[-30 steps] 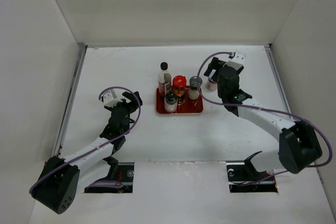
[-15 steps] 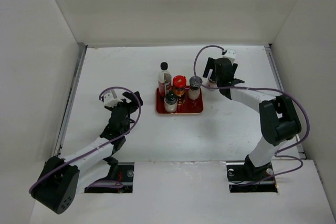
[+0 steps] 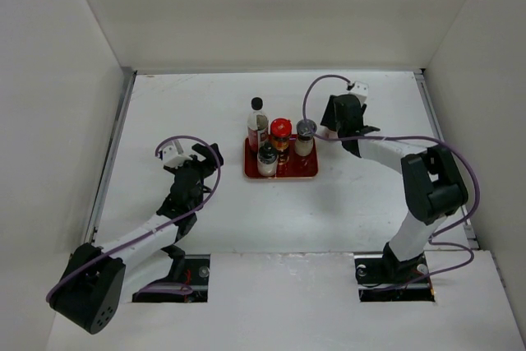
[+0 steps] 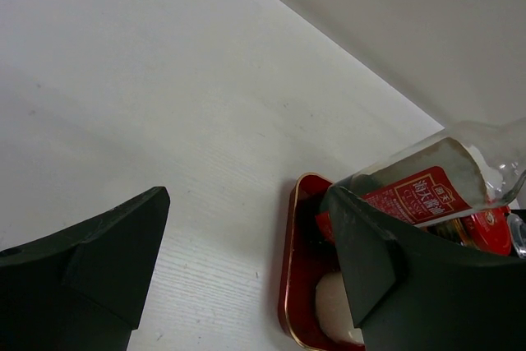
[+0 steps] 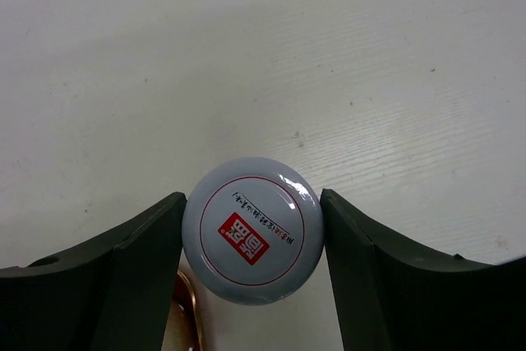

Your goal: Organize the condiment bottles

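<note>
Several condiment bottles stand on the red tray [image 3: 306, 173]: a tall black-capped bottle [image 3: 257, 121], a red-capped jar [image 3: 280, 131], a grey-capped shaker [image 3: 305, 134] and a dark-knobbed bottle [image 3: 266, 159]. Just right of the tray stands the pinkish-white-lidded jar [image 5: 252, 230], seen from above in the right wrist view. My right gripper [image 5: 252, 240] is over it, both fingers touching the lid's sides. In the top view that gripper [image 3: 334, 117] hides the jar. My left gripper [image 3: 205, 157] hangs open left of the tray, nothing between its fingers [image 4: 107, 244].
In the left wrist view the tray's near corner [image 4: 289, 302] and the tall bottle's red label [image 4: 427, 191] lie just beyond my right finger. White walls enclose the table on three sides. The tray's gold rim [image 5: 187, 318] shows beside the jar.
My right arm swung in and brought its gripper down over the white-lidded jar, then closed onto its lid. The left arm has not moved.
</note>
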Controlling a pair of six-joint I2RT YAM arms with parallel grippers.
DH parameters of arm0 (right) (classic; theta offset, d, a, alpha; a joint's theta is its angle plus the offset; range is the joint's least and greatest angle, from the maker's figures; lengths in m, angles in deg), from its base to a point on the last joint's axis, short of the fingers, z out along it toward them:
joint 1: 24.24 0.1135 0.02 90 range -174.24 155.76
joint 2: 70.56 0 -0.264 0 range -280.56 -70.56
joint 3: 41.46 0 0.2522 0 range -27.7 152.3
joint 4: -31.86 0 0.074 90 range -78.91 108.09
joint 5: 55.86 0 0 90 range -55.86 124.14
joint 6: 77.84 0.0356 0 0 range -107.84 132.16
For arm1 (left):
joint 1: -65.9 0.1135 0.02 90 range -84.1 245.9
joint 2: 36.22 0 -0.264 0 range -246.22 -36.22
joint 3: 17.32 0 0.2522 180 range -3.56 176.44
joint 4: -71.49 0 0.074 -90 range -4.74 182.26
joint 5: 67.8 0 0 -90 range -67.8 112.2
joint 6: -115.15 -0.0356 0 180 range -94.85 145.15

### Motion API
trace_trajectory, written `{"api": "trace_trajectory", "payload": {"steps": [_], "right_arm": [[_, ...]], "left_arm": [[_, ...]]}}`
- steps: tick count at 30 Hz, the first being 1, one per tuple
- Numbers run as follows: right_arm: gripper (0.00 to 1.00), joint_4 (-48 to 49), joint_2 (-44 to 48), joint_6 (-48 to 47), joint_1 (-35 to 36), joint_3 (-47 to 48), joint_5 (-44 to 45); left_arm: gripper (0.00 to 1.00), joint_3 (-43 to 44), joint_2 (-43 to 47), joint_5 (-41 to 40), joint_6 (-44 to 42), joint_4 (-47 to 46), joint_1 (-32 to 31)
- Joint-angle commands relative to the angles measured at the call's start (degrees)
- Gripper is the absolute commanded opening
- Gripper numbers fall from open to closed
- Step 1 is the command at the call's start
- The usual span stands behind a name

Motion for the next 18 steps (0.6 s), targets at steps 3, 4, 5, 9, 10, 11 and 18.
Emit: {"api": "trace_trajectory", "payload": {"steps": [3, 4, 5, 9, 10, 11, 18], "right_arm": [[0.53, 3.7, 8.8, 1.4, 0.1, -4.9, 6.6], [0.53, 4.3, 10.6, 1.6, 0.3, -6.0, 7.3], [0.54, 4.9, 13.3, 1.8, 0.8, -7.7, 8.3], [0.55, 3.8, 23.9, 1.7, 4.2, -14.0, 10.2], [0.55, 2.9, 26.7, 1.7, 5.1, -15.6, 10.3], [0.55, 2.1, 29.8, 1.8, 6.3, -17.1, 10.3], [0.56, -3.6, 39.9, 1.9, 18.9, -19.6, 9.9]], "left_arm": [[0.77, -0.1, -0.5, 0.6, 0.3, -3.2, 0.2], [0.77, -0.1, 0.0, 0.7, 0.3, -3.1, 0.1], [0.77, -0.1, 0.7, 0.5, 0.2, -3.0, -0.3], [0.77, -0.6, 2.2, 0.1, 0.2, -2.7, 0.4], [0.77, -0.7, 2.8, 0.5, 0.2, -2.5, 0.5], [0.77, -0.8, 3.4, 0.5, 0.3, -2.3, 0.4], [0.77, -0.3, 2.4, 0.0, 0.3, -2.3, -0.7]]}}
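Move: The right hand already grips the white-lidded bottle. The free front-right part of the red tray, its likely place, lies roughly 10 cm back, 11 cm left and 5 cm below. Of the bottles on the tray, the grey-lidded one stands about 5 cm back and 8 cm left of the hand, the red-lidded one 6 cm back and 15 left, and the black-lidded one 10 cm back and 19 left. From the left hand that free place is some 27 cm right, level ahead, 9 cm below. Back towards its base by about 14 cm, the right arm carries the white-lidded bottle along outside the tray's right side. It starts nearly level with a slight drift right, then climbs some 9 cm while swinging back left, the fingers tipping up about 10 degrees and keeping their hold. ##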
